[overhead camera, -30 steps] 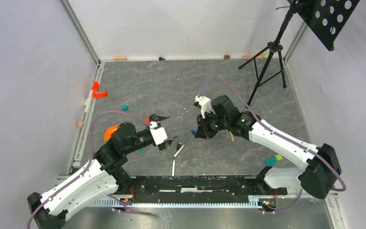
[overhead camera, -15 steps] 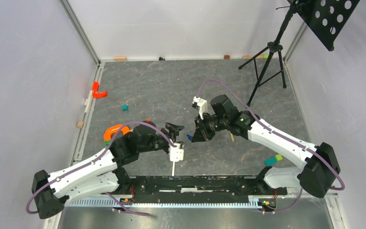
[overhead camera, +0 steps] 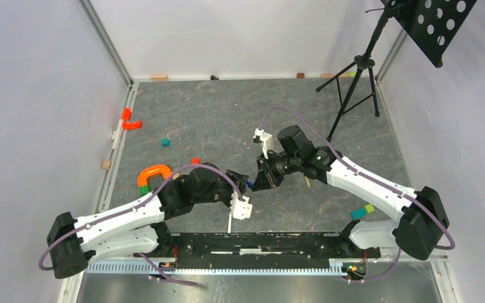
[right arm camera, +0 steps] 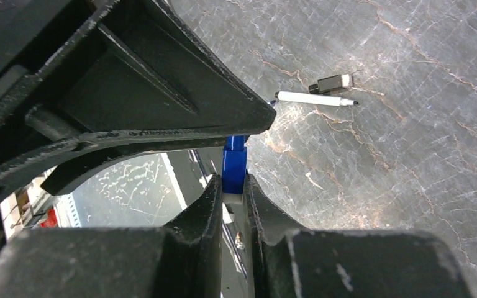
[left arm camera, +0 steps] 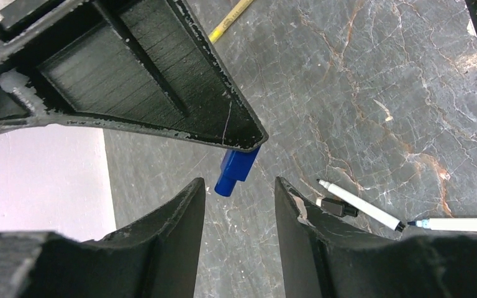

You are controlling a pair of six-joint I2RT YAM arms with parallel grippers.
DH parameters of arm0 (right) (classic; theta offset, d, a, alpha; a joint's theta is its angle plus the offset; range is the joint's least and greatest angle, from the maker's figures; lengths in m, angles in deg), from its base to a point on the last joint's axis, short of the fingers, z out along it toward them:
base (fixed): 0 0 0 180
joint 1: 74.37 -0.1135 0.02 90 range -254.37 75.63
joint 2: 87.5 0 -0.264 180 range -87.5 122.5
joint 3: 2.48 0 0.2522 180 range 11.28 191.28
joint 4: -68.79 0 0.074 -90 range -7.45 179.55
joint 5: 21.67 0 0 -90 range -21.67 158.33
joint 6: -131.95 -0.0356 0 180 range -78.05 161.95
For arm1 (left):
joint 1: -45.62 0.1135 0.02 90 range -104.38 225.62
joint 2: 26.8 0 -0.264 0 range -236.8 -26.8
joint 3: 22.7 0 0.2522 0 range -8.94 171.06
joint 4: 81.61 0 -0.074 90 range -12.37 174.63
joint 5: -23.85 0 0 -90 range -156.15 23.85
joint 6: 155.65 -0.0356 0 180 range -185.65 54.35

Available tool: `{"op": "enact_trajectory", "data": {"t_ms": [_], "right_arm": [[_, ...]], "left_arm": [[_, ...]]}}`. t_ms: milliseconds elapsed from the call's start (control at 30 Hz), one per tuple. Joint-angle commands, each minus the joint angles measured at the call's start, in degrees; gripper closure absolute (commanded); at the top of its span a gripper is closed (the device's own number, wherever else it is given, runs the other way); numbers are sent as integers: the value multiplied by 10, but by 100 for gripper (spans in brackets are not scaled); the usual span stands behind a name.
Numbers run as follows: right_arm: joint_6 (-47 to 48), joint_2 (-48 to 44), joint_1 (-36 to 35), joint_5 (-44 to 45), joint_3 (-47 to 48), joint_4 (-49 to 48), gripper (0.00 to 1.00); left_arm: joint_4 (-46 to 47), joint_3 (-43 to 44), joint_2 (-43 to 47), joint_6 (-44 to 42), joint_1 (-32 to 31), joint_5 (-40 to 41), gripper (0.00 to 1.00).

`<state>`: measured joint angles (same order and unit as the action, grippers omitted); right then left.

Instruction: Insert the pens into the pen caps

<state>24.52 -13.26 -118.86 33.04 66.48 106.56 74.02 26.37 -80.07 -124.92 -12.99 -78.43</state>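
Observation:
My right gripper (right arm camera: 233, 182) is shut on the blue pen cap (right arm camera: 233, 162), which sticks out past its fingertips above the floor. The left gripper (left arm camera: 239, 186) stands open, tips to either side just below the blue pen cap (left arm camera: 236, 171), with nothing between its fingers. In the top view the left gripper (overhead camera: 241, 180) and right gripper (overhead camera: 257, 183) meet tip to tip. On the floor lie a white pen (left arm camera: 360, 205), a black pen cap (left arm camera: 337, 207) beside it, a second white pen (left arm camera: 466, 223) and a yellow pen (left arm camera: 231, 20).
An orange horseshoe piece (overhead camera: 153, 172), a red cube (overhead camera: 195, 160) and a teal cube (overhead camera: 165, 142) lie behind the left arm. Green and teal blocks (overhead camera: 363, 211) sit at the right. A black tripod stand (overhead camera: 353, 82) rises at the back right. White walls enclose the floor.
The left arm has swung right and brought its gripper up to the right gripper's tip, its jaws narrowing on the way. The right gripper, still holding the blue cap, shifted slightly left.

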Motion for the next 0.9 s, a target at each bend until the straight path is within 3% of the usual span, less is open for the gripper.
{"op": "enact_trajectory", "data": {"t_ms": [0,433,600,633,667,767,867], "right_arm": [[-14,7,0,-22,8,-16,100],[-28,18,-1,-32,16,-17,100],[-29,10,-2,-38,18,-19,100],[-30,10,-2,-41,18,-19,100],[-27,9,-2,-47,20,-19,97],[-22,0,-1,-31,25,-13,62],[-25,-13,6,7,37,-1,36]], "left_arm": [[18,16,-5,-49,-11,15,50],[18,6,-16,-77,-35,51,74],[18,6,-16,-74,-35,55,97],[18,7,-16,-71,-35,53,98],[19,8,-15,-66,-35,51,98],[30,8,-8,-42,-35,38,98],[40,5,1,-28,-35,29,98]]}}
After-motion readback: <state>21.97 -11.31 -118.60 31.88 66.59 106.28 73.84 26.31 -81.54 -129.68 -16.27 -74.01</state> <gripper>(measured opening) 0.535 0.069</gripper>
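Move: The blue cap is held in the right fingertips, reaching about 2 cm to that hand's left and 1 cm below it. From the left hand its middle lies level fore and aft, roughly 1 cm to the right and 1 cm down, already between the half-open fingers. Some 15 cm below, the black cap lies about 4 cm to the left hand's left, with a white pen alongside it, 2 cm farther back; the yellow pen is about 19 cm right, 5 cm ahead. Almost in place, the left hand closes its fingers from half open until they pinch the free end of the blue cap, sinking under 1 cm and tilting some 5 degrees. The right hand keeps its grip meanwhile, settling about 1 cm lower; only once the left fingers are shut does it open to about half and let go, without pulling away. ##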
